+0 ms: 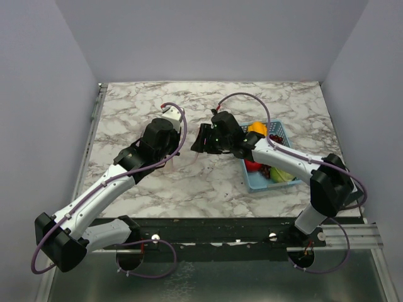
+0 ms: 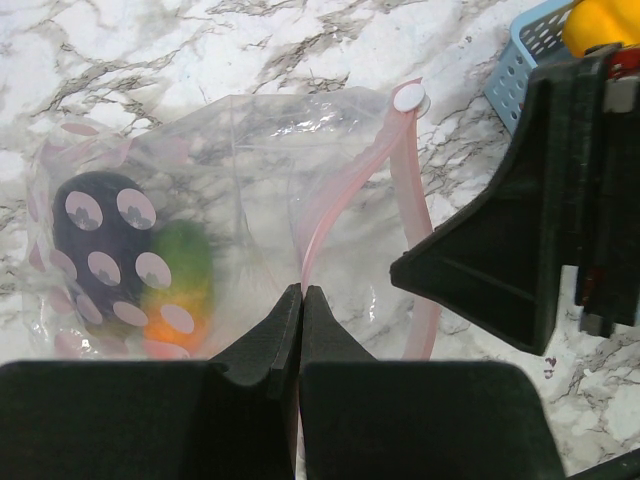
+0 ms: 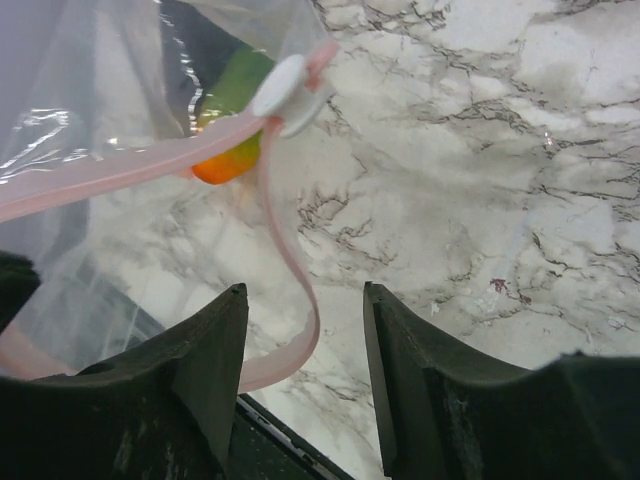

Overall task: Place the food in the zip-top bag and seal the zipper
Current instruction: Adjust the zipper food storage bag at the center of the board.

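Observation:
In the left wrist view the clear zip-top bag [image 2: 250, 170] hangs from my left gripper above the marble. Inside it are a dark purple piece [image 2: 95, 240] and a green-and-orange piece [image 2: 180, 285] of food. My left gripper [image 2: 301, 292] is shut on the bag's mouth edge, where the pink zipper [image 2: 345, 190] runs into the jaws. My right gripper [image 3: 305, 290] is open, and a loop of the zipper strip [image 3: 290, 330] hangs between its fingers, touching neither. The white slider [image 3: 285, 85] sits at the strip's far end. More food [image 1: 257, 128] lies in the blue basket.
The light-blue basket [image 1: 258, 181] stands on the right of the table under my right arm, holding yellow, red, green and dark red pieces. The two grippers are close together near the table's middle. Grey walls enclose the table on three sides.

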Tool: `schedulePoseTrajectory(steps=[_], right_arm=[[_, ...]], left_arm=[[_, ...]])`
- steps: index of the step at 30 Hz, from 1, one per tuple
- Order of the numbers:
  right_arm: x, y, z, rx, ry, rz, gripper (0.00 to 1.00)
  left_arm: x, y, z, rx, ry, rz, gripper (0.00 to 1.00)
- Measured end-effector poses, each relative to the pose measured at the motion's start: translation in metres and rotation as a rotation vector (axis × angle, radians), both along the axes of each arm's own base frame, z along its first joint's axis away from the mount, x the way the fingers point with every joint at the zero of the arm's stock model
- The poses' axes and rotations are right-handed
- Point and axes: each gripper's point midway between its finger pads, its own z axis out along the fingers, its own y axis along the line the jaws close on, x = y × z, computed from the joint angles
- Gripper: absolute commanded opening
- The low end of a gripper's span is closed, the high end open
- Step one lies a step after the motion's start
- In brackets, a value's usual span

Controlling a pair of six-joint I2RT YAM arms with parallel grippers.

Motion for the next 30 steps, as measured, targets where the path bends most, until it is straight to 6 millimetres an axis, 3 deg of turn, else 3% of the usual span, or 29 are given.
schedulePoseTrajectory(steps=[4, 10, 18, 23, 30], right_arm=[[0.002, 0.003, -0.018, -0.018, 0.037, -0.010, 0.39], [0.003, 0.005, -0.027, -0.014, 0.064, -0.025, 0.01], [0.002, 0.004, -0.020, -0.010, 0.054, -0.021, 0.01], [-0.002, -0.005, 0.015, 0.005, -0.015, -0.007, 0.01], [0.000, -0.016, 0.087, 0.037, -0.157, -0.005, 0.01]], left_arm=[[0.000, 0.000, 0.000, 0.000, 0.000, -0.001, 0.00], [0.000, 0.000, 0.000, 0.000, 0.001, -0.001, 0.00], [-0.006, -0.003, 0.001, -0.021, 0.009, -0.024, 0.00], [-0.013, -0.001, 0.018, -0.040, 0.007, -0.031, 0.00], [-0.017, -0.001, 0.072, -0.095, -0.038, -0.035, 0.00]])
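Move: The free pink zipper rim of the bag lies about 3 cm below the right hand and 1 cm to its left, between its open fingers. From the right hand, the white slider is some 7 cm ahead and 1 cm left, the mango in the bag about 6 cm ahead and 11 cm left, low down, and the basket's middle roughly 27 cm right and 2 cm ahead. From the left hand, holding the opposite rim, that free rim is about 6 cm right, level fore and aft, and lower. The bag's free rim is taken by the right hand, which sinks nearly 3 cm over it with its fingers astride, shuts to pinch it, then lifts about 11 cm, drifting slightly left and tipping its fingers up. The left hand keeps its pinch on the opposite rim and, once the right has closed, rises about 7 cm alongside, easing slightly back. ##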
